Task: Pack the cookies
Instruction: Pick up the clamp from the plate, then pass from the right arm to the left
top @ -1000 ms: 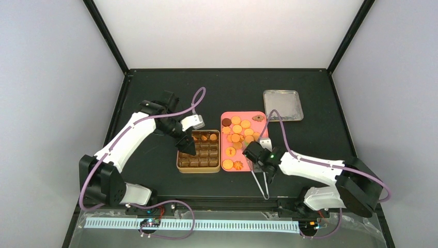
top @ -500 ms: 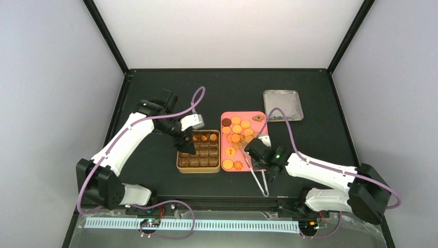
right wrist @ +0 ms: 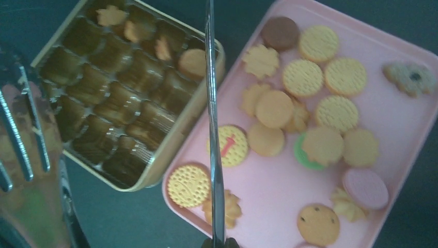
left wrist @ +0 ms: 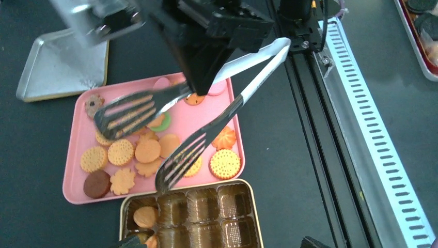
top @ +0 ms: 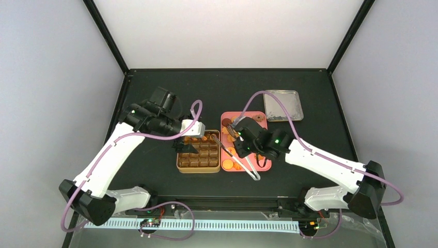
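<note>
The cookies (right wrist: pixel 274 108) lie heaped on a pink tray (right wrist: pixel 274 191), mostly round and orange-golden, with a dark brown one and a pink one among them. In the left wrist view the cookies (left wrist: pixel 149 151) fill the left part of the pink tray (left wrist: pixel 72 186). A few rest in the far row of the gold tin (top: pixel 199 171). My right gripper (top: pixel 241 140) is shut on metal tongs (top: pixel 250 166) and holds them raised over tray and tin, their tips apart with nothing between them. My left gripper (top: pixel 187 147) hangs open over the tin (left wrist: pixel 217 182).
A silver lid-like tray (top: pixel 282 105) lies at the back right of the black table. The tin stands directly left of the pink tray (top: pixel 243 112). A rail with a white ruled strip (left wrist: pixel 361 129) runs along the near edge.
My right gripper has closed on the tongs, lifted them off the table and swung left over the tray toward the tin. The left arm has shifted slightly above the tin.
</note>
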`<state>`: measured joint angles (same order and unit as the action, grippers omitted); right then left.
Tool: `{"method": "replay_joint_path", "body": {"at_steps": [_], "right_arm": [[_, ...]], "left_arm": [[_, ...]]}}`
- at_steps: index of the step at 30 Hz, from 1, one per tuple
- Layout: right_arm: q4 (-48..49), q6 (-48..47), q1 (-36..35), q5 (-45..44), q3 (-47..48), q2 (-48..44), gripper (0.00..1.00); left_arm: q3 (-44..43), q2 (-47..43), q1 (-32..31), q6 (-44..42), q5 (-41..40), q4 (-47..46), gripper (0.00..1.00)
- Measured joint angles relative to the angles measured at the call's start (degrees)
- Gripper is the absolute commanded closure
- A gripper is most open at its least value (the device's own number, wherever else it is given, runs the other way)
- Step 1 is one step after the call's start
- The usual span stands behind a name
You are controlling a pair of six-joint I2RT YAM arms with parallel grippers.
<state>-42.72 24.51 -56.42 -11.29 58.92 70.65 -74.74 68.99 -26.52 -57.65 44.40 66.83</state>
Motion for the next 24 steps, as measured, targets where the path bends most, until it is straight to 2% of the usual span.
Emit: {"method": "replay_joint_path", "body": {"at_steps": [6, 13, 16, 20, 24], "right_arm": [[-0.7, -7.0, -1.3, 4.4, 7.3, 5.6, 0.99], [-1.0, -11.7, -3.4, 7.5, 12.3, 10.9, 0.99], [-1.1, -12.7, -3.7, 8.0, 13.7, 12.0, 0.99], [-1.1, -13.8, -3.9, 8.8, 15.7, 13.1, 0.99], [-1.3, -14.6, -4.3, 9.2, 18.0, 14.3, 0.99]], "left_arm": [[-0.8, -0.3, -3.0, -3.3, -2.0, 0.9, 0.38], [2.3, -1.5, -3.6, -3.1, -3.8, -1.1, 0.40], [2.9, -1.5, -3.8, -3.1, -4.2, -1.3, 0.45], [3.9, -1.5, -4.2, -3.1, -5.0, -1.3, 0.59], [4.7, -1.5, -4.3, -3.0, -5.7, -1.3, 0.82]]}}
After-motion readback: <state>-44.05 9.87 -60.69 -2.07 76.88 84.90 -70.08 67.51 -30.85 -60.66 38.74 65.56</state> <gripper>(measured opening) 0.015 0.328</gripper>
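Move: The left hand hangs high over the cookie box, open. The free arm of the clamp lies about 10 cm to its right, 3 cm ahead and 6 cm lower; the box's middle is about 4 cm ahead, level sideways and 24 cm below, and the pink plate roughly 20 cm right, 9 cm ahead and 26 cm below. From the right hand, already holding the clamp's other arm, the left gripper is about 19 cm left, 3 cm back and 8 cm higher. The right hand, its fingers still shut on one arm of the clamp, carries it about 9 cm left, off the plate's side towards the left gripper over the cookie box, rising some 3 cm mostly late on and turning about 20 degrees counter-clockwise, so that the free arm swings in to the left fingers. The left hand first eases about 1 cm back, then sinks about 3 cm to meet the clamp, while its fingers narrow in two stages from wide open to about a third open around the free arm's slotted end, without being fully shut. ##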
